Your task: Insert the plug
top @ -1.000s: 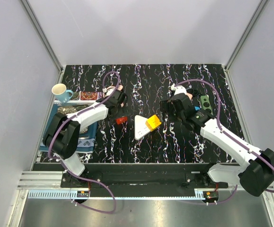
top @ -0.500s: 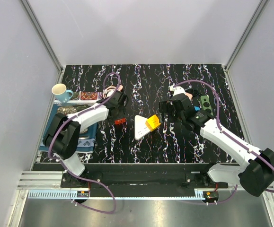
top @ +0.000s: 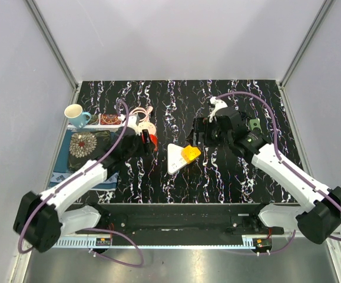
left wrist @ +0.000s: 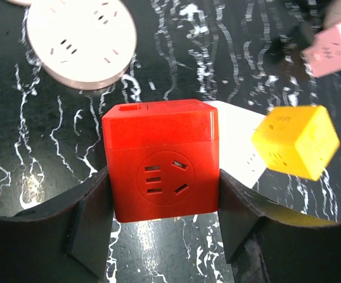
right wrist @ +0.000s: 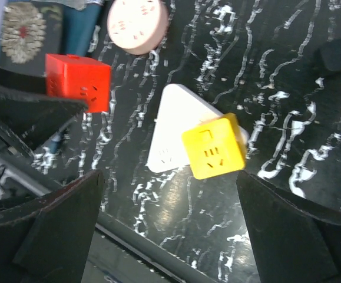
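Note:
My left gripper [top: 145, 141] is shut on a red cube plug [top: 152, 139]; in the left wrist view the cube [left wrist: 161, 165] sits squarely between both fingers [left wrist: 93, 218], socket face towards the camera. A white triangular socket board [top: 175, 160] lies at the table's middle with a yellow cube [top: 189, 152] on its right corner, just right of the red cube. My right gripper [top: 202, 134] is open and empty, above and right of the yellow cube [right wrist: 212, 145]. The right wrist view also shows the board [right wrist: 179, 118] and the red cube [right wrist: 79, 82].
A round pink socket [top: 146, 127] lies just behind the left gripper. A patterned mat [top: 82, 147] and a cup [top: 75, 113] are at the left edge. A green part [top: 254, 125] lies by the right arm. A pink cube [left wrist: 335, 50] lies further left.
The red cube lay loose on the table; now my left gripper holds it, with the left arm swung up and forward. My right gripper has shifted slightly left.

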Available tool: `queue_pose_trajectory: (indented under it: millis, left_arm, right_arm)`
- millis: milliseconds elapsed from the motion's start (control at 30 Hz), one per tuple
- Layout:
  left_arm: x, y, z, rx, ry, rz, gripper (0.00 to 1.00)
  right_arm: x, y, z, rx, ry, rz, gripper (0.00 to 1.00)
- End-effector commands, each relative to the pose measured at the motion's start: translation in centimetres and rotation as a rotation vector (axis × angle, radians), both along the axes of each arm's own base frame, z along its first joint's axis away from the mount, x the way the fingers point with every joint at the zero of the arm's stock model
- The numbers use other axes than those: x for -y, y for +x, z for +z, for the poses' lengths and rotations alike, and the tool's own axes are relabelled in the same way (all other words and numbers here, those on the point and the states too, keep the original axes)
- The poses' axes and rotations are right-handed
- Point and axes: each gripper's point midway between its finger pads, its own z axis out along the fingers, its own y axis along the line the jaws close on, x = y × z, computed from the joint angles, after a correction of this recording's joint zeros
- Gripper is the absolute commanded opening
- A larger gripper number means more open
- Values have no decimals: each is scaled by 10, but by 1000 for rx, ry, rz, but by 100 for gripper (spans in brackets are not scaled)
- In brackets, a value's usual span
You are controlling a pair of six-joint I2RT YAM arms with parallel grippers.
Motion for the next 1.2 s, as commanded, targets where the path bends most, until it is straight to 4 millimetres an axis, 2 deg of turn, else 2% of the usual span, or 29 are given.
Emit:
queue_pose_trajectory:
  millis: [0, 233, 400, 667, 833, 1167]
  left_arm:
    - [25, 0, 71, 353, -96, -223, 18]
    - [30, -37, 124, 685, -75, -443, 17]
    - [37, -59, 137, 800, -39, -574, 18]
    - [46, -72, 146, 918, 85, -724, 18]
    - [53, -75, 156, 974, 120, -774, 19]
    - [65, -77, 168, 1018, 106, -811, 19]
  right_arm:
    - [-28, -11, 33, -50, 152, 94, 100]
    - [-57, -27, 62, -144, 276, 211, 100]
    - [-71, -33, 75, -214, 322, 272, 100]
    - [-90, -40, 97, -278, 380, 382, 100]
    - [-98, -41, 94, -324, 390, 421, 100]
    - [-108, -34, 73, -372, 359, 465, 100]
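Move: My left hand already holds the red plug between its pads. From my open right hand that plug is about 17 cm to the left, 1 cm farther out and some 9 cm lower. The yellow plug, on the white power strip, lies roughly 3 cm ahead of my right hand, 3 cm left and 16 cm below. The round white strip is about 9 cm ahead of my left hand, 3 cm to its left and 9 cm down. I keep the red plug gripped and lift it about 11 cm with my left hand while drawing it back and to the right, tipping the fingers up and swinging them clockwise by some 45 degrees each. Meanwhile my right hand, fingers wide open, travels about 10 cm left, a little back, rising and then starting to sink, turning counter-clockwise and tipping down to bring its fingers up to the plug. ##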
